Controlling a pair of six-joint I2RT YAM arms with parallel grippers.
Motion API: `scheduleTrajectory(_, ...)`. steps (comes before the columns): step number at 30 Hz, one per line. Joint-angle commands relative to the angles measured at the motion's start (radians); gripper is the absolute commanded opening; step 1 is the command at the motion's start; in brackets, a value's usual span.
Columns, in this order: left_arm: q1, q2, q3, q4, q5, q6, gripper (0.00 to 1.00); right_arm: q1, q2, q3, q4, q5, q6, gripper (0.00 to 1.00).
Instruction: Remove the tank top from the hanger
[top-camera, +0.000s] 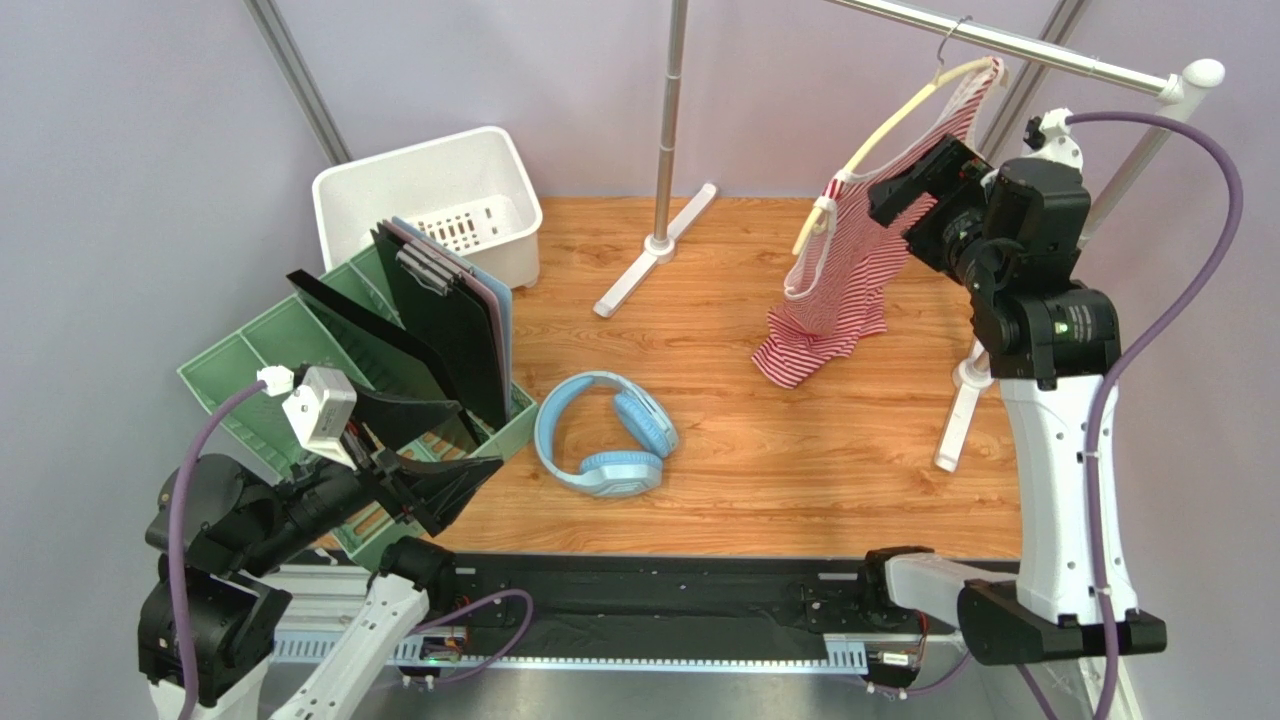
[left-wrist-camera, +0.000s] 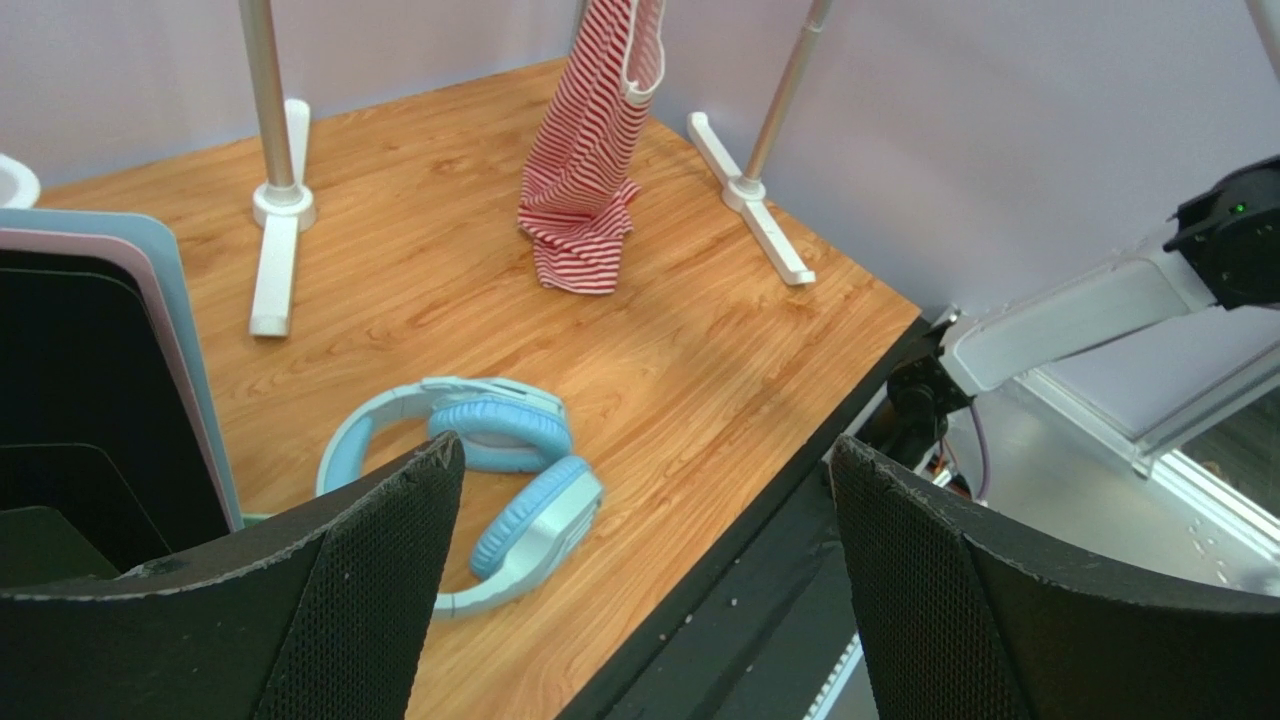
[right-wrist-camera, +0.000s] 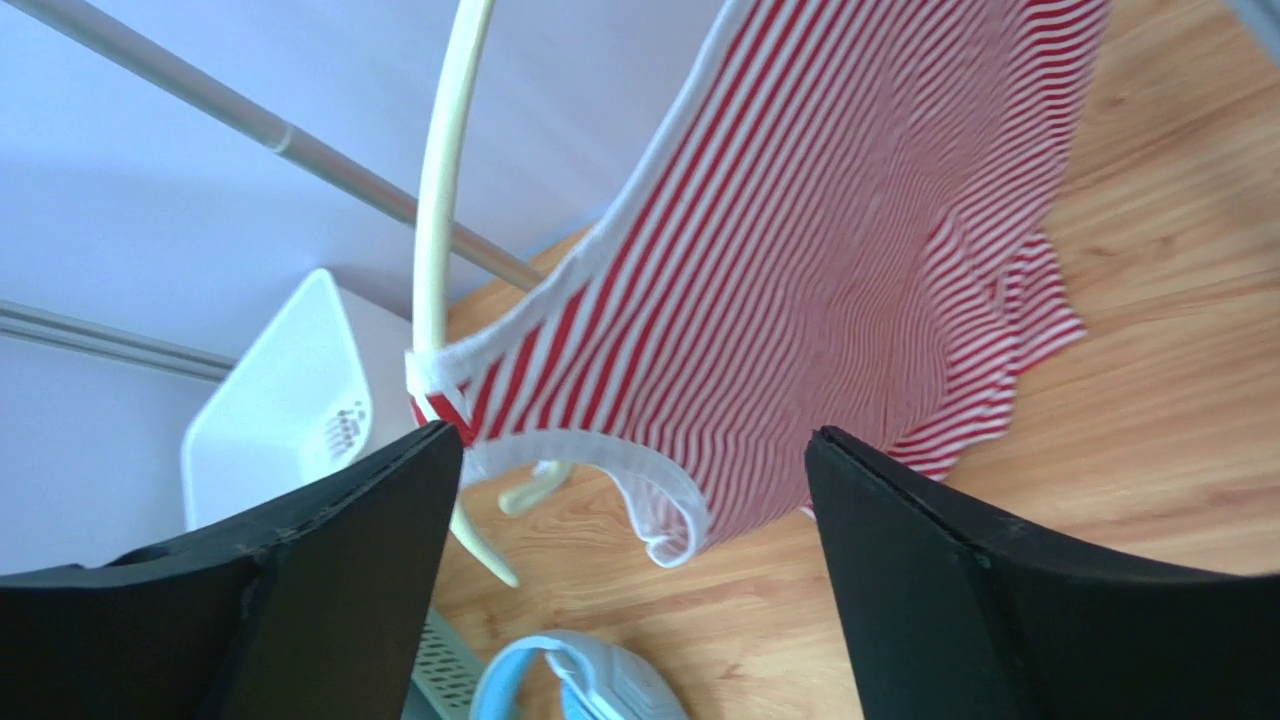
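The red-and-white striped tank top (top-camera: 836, 278) hangs by its straps from the cream hanger (top-camera: 899, 126), which is hooked on the rack's rail at the back right. Its hem rests bunched on the table. My right gripper (top-camera: 899, 192) is raised beside the garment, just under the hanger, and stands open. In the right wrist view the tank top (right-wrist-camera: 842, 255) and the hanger (right-wrist-camera: 436, 225) lie just beyond the right gripper (right-wrist-camera: 628, 432), with a white-edged strap loop in front of the gap. My left gripper (left-wrist-camera: 646, 446) is open and empty, raised at the near left, with the tank top (left-wrist-camera: 586, 165) far off.
Blue headphones (top-camera: 609, 435) lie mid-table. A white basket (top-camera: 436, 195) and a green file rack (top-camera: 263, 353) with dark folders stand at the left. The silver rail (top-camera: 1052, 45), its upright pole (top-camera: 669, 135) and its white feet stand at the back.
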Motion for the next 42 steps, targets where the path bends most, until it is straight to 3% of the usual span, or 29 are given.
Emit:
scheduleTrajectory(1,-0.002,-0.008,0.005,0.016,0.041,0.048,0.96,-0.086,0.013,0.006,0.184,-0.253,0.140,0.87)
scheduleTrajectory(4,-0.005,-0.010,-0.003,0.026,0.055,0.045,0.96,-0.138,0.030,-0.020,0.273,-0.307,0.214,0.81)
scheduleTrajectory(14,-0.016,-0.015,-0.020,0.039,0.084,0.023,0.96,-0.144,0.096,-0.057,0.447,-0.290,0.303,0.66)
scheduleTrajectory(21,-0.016,-0.025,-0.044,0.058,0.127,-0.035,0.95,-0.144,0.118,-0.097,0.536,-0.250,0.367,0.43)
scheduleTrajectory(24,-0.018,-0.031,-0.064,0.073,0.143,-0.064,0.95,-0.144,0.130,-0.097,0.547,-0.244,0.380,0.38)
scheduleTrajectory(37,-0.016,-0.028,-0.069,0.082,0.153,-0.095,0.95,-0.144,0.161,-0.117,0.617,-0.275,0.407,0.36)
scheduleTrajectory(42,-0.016,-0.028,-0.069,0.082,0.153,-0.106,0.94,-0.144,0.170,-0.126,0.649,-0.298,0.426,0.30)
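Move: Ahead of the right hand by about 12 cm, 2 cm left and some 5 cm above, is the near slope of the yellow hanger it goes for. Counted from the hand, the near shoulder strap is about 7 cm ahead, 7 cm left and 2 cm up; the hanging tank top's body is 8 cm ahead, 4 cm left and 13 cm below. For the left hand the hanger lies roughly 38 cm ahead, 58 cm right and 7 cm up. Reaching forward some 10 cm and about 4 cm up to the hanger's near slope between strap and hook, the right hand rolls about 25 degrees so its left side rises and tips the fingers up until nearly level. Its wide-open fingers close to about a third, straddling the bar. The empty left hand eases 2–3 cm back and right, still open. ##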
